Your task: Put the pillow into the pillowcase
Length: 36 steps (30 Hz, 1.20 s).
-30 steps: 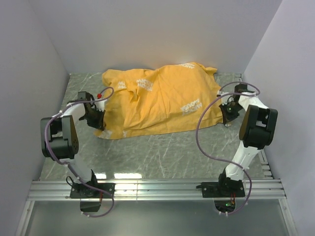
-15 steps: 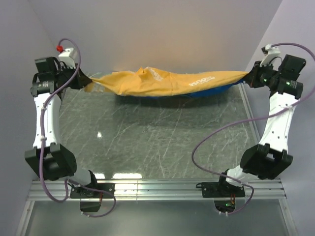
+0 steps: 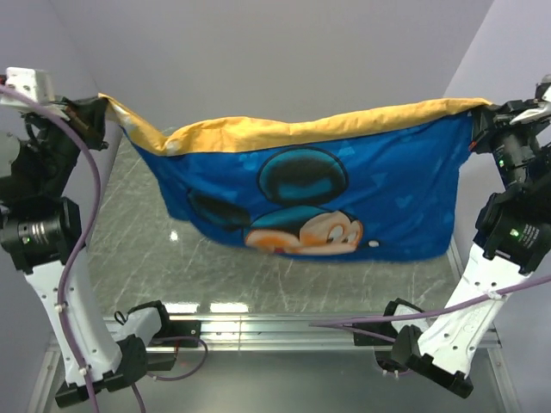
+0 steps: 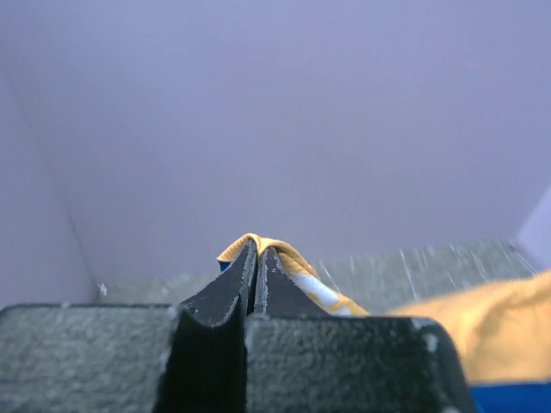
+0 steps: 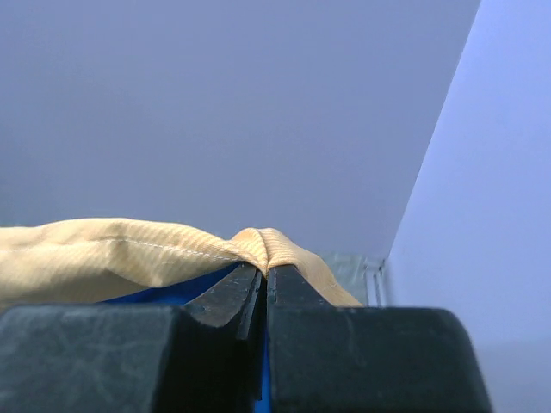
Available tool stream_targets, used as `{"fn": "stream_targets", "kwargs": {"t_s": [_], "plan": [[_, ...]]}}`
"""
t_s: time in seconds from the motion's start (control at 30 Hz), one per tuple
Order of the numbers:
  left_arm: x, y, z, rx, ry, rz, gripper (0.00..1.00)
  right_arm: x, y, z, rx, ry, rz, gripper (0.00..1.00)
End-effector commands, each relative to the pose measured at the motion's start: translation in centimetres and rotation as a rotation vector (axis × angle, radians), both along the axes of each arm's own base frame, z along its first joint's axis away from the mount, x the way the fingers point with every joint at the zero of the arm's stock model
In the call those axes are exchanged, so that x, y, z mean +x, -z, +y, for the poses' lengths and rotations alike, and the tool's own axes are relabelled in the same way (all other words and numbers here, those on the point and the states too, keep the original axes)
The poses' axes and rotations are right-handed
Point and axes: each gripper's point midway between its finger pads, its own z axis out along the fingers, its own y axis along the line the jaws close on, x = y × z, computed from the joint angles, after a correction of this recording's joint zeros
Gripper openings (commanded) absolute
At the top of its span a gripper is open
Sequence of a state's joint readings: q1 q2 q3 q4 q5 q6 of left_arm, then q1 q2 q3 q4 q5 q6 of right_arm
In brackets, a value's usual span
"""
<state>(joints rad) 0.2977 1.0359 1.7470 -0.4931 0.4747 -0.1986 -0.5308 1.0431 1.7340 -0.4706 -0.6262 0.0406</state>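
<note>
The pillowcase [image 3: 344, 198] hangs above the table like a curtain, its blue Mickey Mouse side facing the camera and an orange-yellow band along the top edge. My left gripper [image 3: 102, 107] is raised high at the left and is shut on the top left corner. My right gripper [image 3: 476, 120] is raised at the right, shut on the top right corner. In the left wrist view the left gripper [image 4: 256, 249] pinches a yellow fold of the pillowcase [image 4: 297, 268]. The right gripper [image 5: 267, 268] likewise pinches the pillowcase [image 5: 112, 249]. The pillow is not in view.
The grey marbled table [image 3: 138, 232] lies below the hanging cloth. An aluminium rail [image 3: 275, 327] runs along the near edge by the arm bases. Pale walls close in at the back and both sides, near each raised wrist. Purple cables [image 3: 82, 249] loop from the arms.
A second ago the cloth lay on the table, orange side up. Both arms have lifted it by its corners high above the table, so it now hangs blue side out.
</note>
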Motion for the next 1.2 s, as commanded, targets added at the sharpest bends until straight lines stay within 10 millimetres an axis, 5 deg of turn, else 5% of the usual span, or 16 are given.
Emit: {"fn": "stream_targets", "kwargs": {"t_s": [0.0, 0.07, 0.1, 0.2, 0.37, 0.4, 0.43, 0.47, 0.5, 0.53, 0.6, 0.67, 0.7, 0.8, 1.03, 1.17], "plan": [[2.1, -0.8, 2.7, -0.009, -0.115, -0.042, 0.0, 3.0, -0.8, -3.0, 0.04, 0.071, -0.029, 0.0], [4.4, 2.5, 3.3, 0.002, -0.107, 0.018, 0.0, 5.2, 1.9, -3.6, 0.047, 0.075, 0.034, 0.0], [7.8, 7.1, 4.5, 0.012, -0.116, 0.105, 0.0, 8.4, 7.6, -3.7, 0.032, 0.07, 0.138, 0.0], [10.3, 10.7, 5.4, 0.017, -0.137, 0.175, 0.0, 11.7, 13.3, -2.9, -0.011, 0.071, 0.258, 0.0], [20.0, 21.4, 9.0, 0.017, -0.201, 0.395, 0.0, 21.0, 24.8, -4.6, -0.106, 0.238, 0.536, 0.0], [21.4, 23.8, 9.4, 0.024, -0.194, 0.468, 0.0, 22.6, 23.0, -5.3, -0.113, 0.294, 0.553, 0.13], [25.2, 25.6, 10.6, 0.02, -0.197, 0.531, 0.0, 25.7, 29.0, -6.4, -0.109, 0.331, 0.712, 0.18], [26.5, 27.2, 11.3, 0.013, -0.21, 0.604, 0.23, 26.7, 29.6, -6.9, -0.108, 0.353, 0.752, 0.29], [26.9, 34.0, 11.9, -0.01, -0.193, 0.825, 0.36, 27.3, 27.9, -7.5, -0.145, 0.382, 0.744, 0.67], [28.3, 29.4, 12.9, -0.008, -0.218, 0.761, 0.46, 27.8, 28.5, -7.7, -0.164, 0.38, 0.759, 0.75], [28.2, 27.6, 13.8, -0.063, -0.179, 0.728, 0.64, 27.3, 26.8, -6.5, -0.15, 0.275, 0.772, 0.88], [27.1, 27.5, 14.0, -0.068, -0.176, 0.712, 0.98, 26.3, 26.3, -6.0, -0.163, 0.247, 0.799, 0.88], [25.9, 24.9, 13.6, -0.044, -0.168, 0.651, 0.99, 25.7, 27.1, -5.6, -0.161, 0.22, 0.821, 0.88], [24.0, 25.6, 11.5, 0.028, -0.085, 0.637, 0.99, 23.2, 26.5, -2.9, -0.16, 0.085, 0.808, 0.85], [19.7, 31.1, 6.4, 0.034, 0.124, 0.79, 0.97, 18.8, 31.6, 2.8, -0.136, -0.206, 1.019, 0.83], [17.5, 32.2, 1.7, 0.154, 0.2, 0.837, 0.99, 16.6, 31.6, 5.0, -0.08, -0.309, 1.046, 0.95]]}}
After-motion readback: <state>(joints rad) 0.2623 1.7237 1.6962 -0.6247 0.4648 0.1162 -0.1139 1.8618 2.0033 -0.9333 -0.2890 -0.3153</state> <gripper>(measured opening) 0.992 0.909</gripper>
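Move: Each hand already pinches an upper corner of the blue pillowcase, which hangs between them with its middle roughly 31 cm inward of each hand, straight below the line of the hands by about 20 cm. Each corner's landing spot on the table lies about 30 cm ahead and 54 cm below: some 8 cm to the left hand's left, 2 cm to the right hand's right. The table's far edge is some 37 cm straight ahead of either hand, 55 cm below. Forward and down in one fast, sweeping fling, both hands carry the held corners about 30 cm out towards the far edge and over 35 cm down, tipping the fingers down some 50 degrees. Late in the sweep both grippers open wide and let go; the empty hands then draw back about 10 cm, rising a little and drifting inward. ##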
